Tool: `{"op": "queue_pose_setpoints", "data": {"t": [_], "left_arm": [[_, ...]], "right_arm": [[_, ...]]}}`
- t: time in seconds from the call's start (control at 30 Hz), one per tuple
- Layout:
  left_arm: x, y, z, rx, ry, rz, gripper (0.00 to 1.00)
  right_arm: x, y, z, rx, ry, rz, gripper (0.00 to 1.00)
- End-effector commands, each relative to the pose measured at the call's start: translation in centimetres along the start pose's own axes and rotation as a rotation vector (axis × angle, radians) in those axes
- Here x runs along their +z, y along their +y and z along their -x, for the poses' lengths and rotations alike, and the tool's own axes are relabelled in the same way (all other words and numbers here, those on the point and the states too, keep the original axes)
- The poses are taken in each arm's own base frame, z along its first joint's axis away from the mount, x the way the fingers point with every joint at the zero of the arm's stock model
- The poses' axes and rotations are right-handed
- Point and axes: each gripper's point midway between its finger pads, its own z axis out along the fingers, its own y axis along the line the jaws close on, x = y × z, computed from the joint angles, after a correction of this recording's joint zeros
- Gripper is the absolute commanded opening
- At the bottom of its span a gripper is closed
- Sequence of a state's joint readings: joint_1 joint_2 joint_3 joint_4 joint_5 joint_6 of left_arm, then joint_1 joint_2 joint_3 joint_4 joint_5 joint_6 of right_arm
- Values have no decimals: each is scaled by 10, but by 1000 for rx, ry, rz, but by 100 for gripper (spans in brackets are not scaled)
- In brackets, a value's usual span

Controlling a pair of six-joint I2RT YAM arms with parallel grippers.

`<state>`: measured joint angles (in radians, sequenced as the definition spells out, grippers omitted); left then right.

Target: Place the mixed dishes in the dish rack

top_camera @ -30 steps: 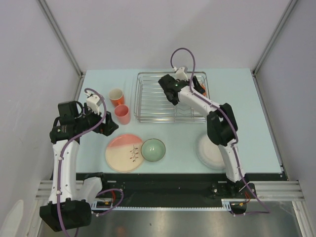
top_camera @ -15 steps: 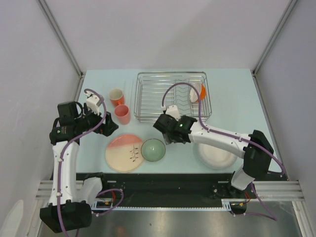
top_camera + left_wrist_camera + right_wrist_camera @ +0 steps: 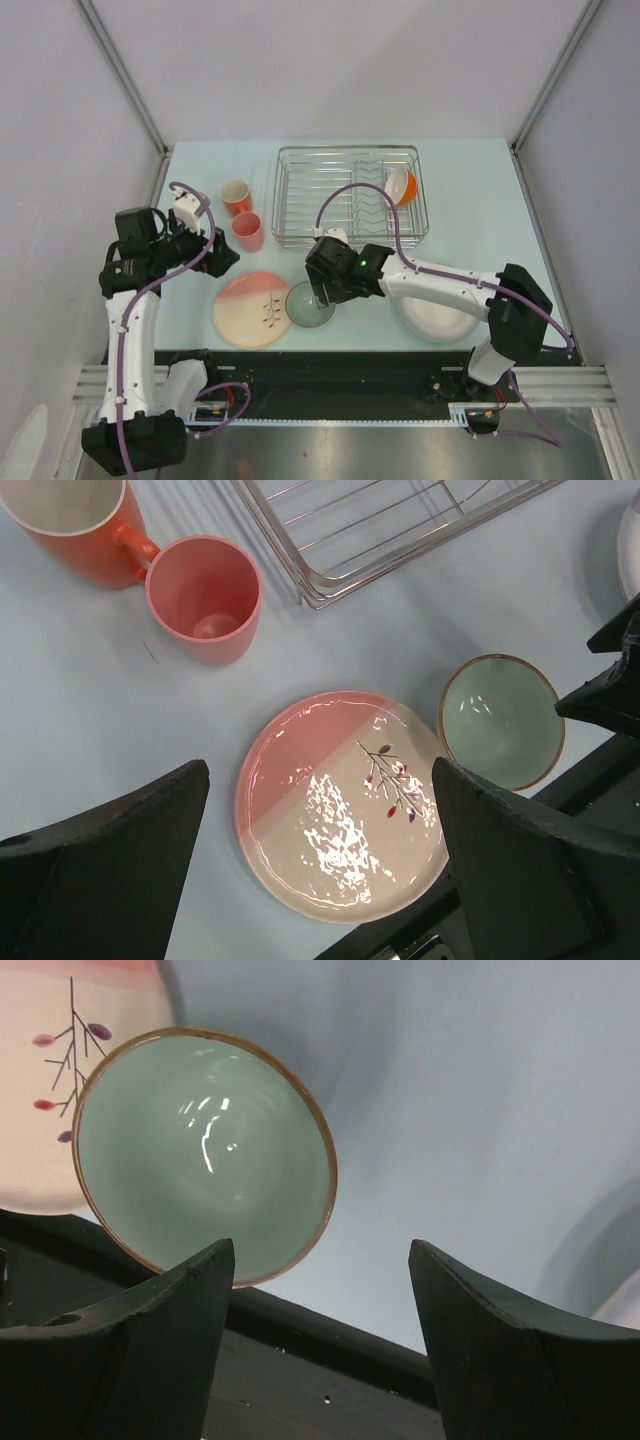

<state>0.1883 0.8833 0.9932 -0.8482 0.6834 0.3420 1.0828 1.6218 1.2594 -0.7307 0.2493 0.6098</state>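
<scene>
The silver wire dish rack (image 3: 350, 195) stands at the back, with the small white-and-orange bowl (image 3: 402, 186) leaning in its right end. Two orange cups (image 3: 236, 195) (image 3: 248, 231) stand left of the rack. The cream-and-pink plate (image 3: 250, 310) and pale green bowl (image 3: 308, 305) lie side by side near the front edge. The large white plate (image 3: 435, 318) lies under the right arm. My right gripper (image 3: 325, 290) hovers open over the green bowl (image 3: 205, 1155), nothing between its fingers (image 3: 322, 1250). My left gripper (image 3: 320, 770) hangs open above the pink plate (image 3: 345, 805).
The table's black front rail (image 3: 330, 1360) runs in front of the right gripper. White walls close in on both sides. The cups (image 3: 205, 595) stand close to the rack's left front corner (image 3: 310, 590).
The right arm has swung from the rack down to the front of the table, leaving the white-and-orange bowl in the rack, and now hangs over the green bowl. The left arm has not moved.
</scene>
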Motion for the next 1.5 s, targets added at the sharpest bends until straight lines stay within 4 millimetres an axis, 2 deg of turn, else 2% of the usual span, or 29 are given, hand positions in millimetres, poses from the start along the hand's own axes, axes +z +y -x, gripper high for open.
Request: {"op": "queue_pose_setpoints", "data": {"t": [0.0, 0.13, 0.3, 0.5, 0.6, 0.63, 0.7, 0.73, 0.8, 0.83, 0.93, 0.97, 1.03, 1.07, 1.2, 1.27, 1.33, 1.4, 1.43, 1.47], "left_arm": [[-2, 2, 4, 33, -16, 10, 100], [-2, 3, 5, 33, -18, 11, 100], [-2, 3, 6, 32, -19, 10, 100], [-2, 3, 6, 31, -15, 7, 100], [-3, 3, 7, 33, -15, 9, 100], [-3, 3, 8, 33, -16, 7, 100], [-3, 3, 8, 36, -18, 11, 100], [-2, 3, 7, 36, -16, 7, 100], [-2, 4, 7, 38, -15, 9, 100], [-2, 4, 7, 37, -15, 7, 100], [0, 3, 6, 35, -15, -1, 99], [1, 3, 5, 32, -14, -5, 100], [3, 3, 3, 24, -12, -11, 100], [5, 3, 2, 19, -10, -17, 100], [8, 0, 1, -3, -11, -40, 100], [8, 0, 3, -5, -16, -43, 100], [8, -1, 5, -9, -19, -49, 100], [8, -2, 5, -11, -20, -53, 100], [8, -2, 5, -11, -21, -51, 100], [8, -2, 5, -14, -17, -51, 100]], "right_arm": [[18, 6, 3, 38, 17, 49, 75], [38, -3, -6, 35, 57, 28, 74], [56, -3, -15, 41, 90, 55, 70], [72, 4, -20, 49, 109, 94, 50], [77, 6, -23, 50, 117, 102, 33], [77, 5, -22, 50, 116, 100, 22], [77, 3, -23, 50, 117, 88, 12], [75, 2, -22, 47, 109, 86, 1], [70, -8, -17, 37, 85, 40, 0], [58, -13, -11, 33, 60, 25, 0], [35, -40, 9, 17, -35, -79, 0], [16, -53, 26, 32, -115, -123, 0], [-3, -78, 37, 44, -156, -196, 0], [-20, -94, 50, 59, -218, -251, 0], [-59, -162, 73, 125, -300, -488, 0], [-77, -190, 82, 148, -344, -613, 0], [-92, -218, 92, 164, -377, -754, 0], [-94, -240, 93, 176, -357, -872, 0], [-102, -248, 101, 199, -384, -932, 0], [-101, -253, 102, 213, -382, -954, 0]]}}
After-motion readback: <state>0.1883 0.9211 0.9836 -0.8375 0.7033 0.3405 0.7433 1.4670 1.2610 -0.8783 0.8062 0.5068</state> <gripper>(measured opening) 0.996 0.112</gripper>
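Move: The green bowl sits low and to the left of the right gripper: its middle is about 5 cm left, 3 cm ahead and 8 cm below. The pink-and-cream plate lies some 20 cm left and 1 cm ahead, the white plate about 27 cm right and 3 cm ahead. The dish rack's middle is roughly 28 cm ahead and 5 cm right. From the left gripper the bowl is about 18 cm right, 2 cm back and 20 cm down. Lower the open right gripper about 7 cm, easing slightly left, and pinch the green bowl's right-hand rim between the fingers. Then carry the bowl some 20 cm right while raising it and reaching forward towards the rack's near right part, swinging the wrist about 30 degrees clockwise and letting the fingertips tip up. ##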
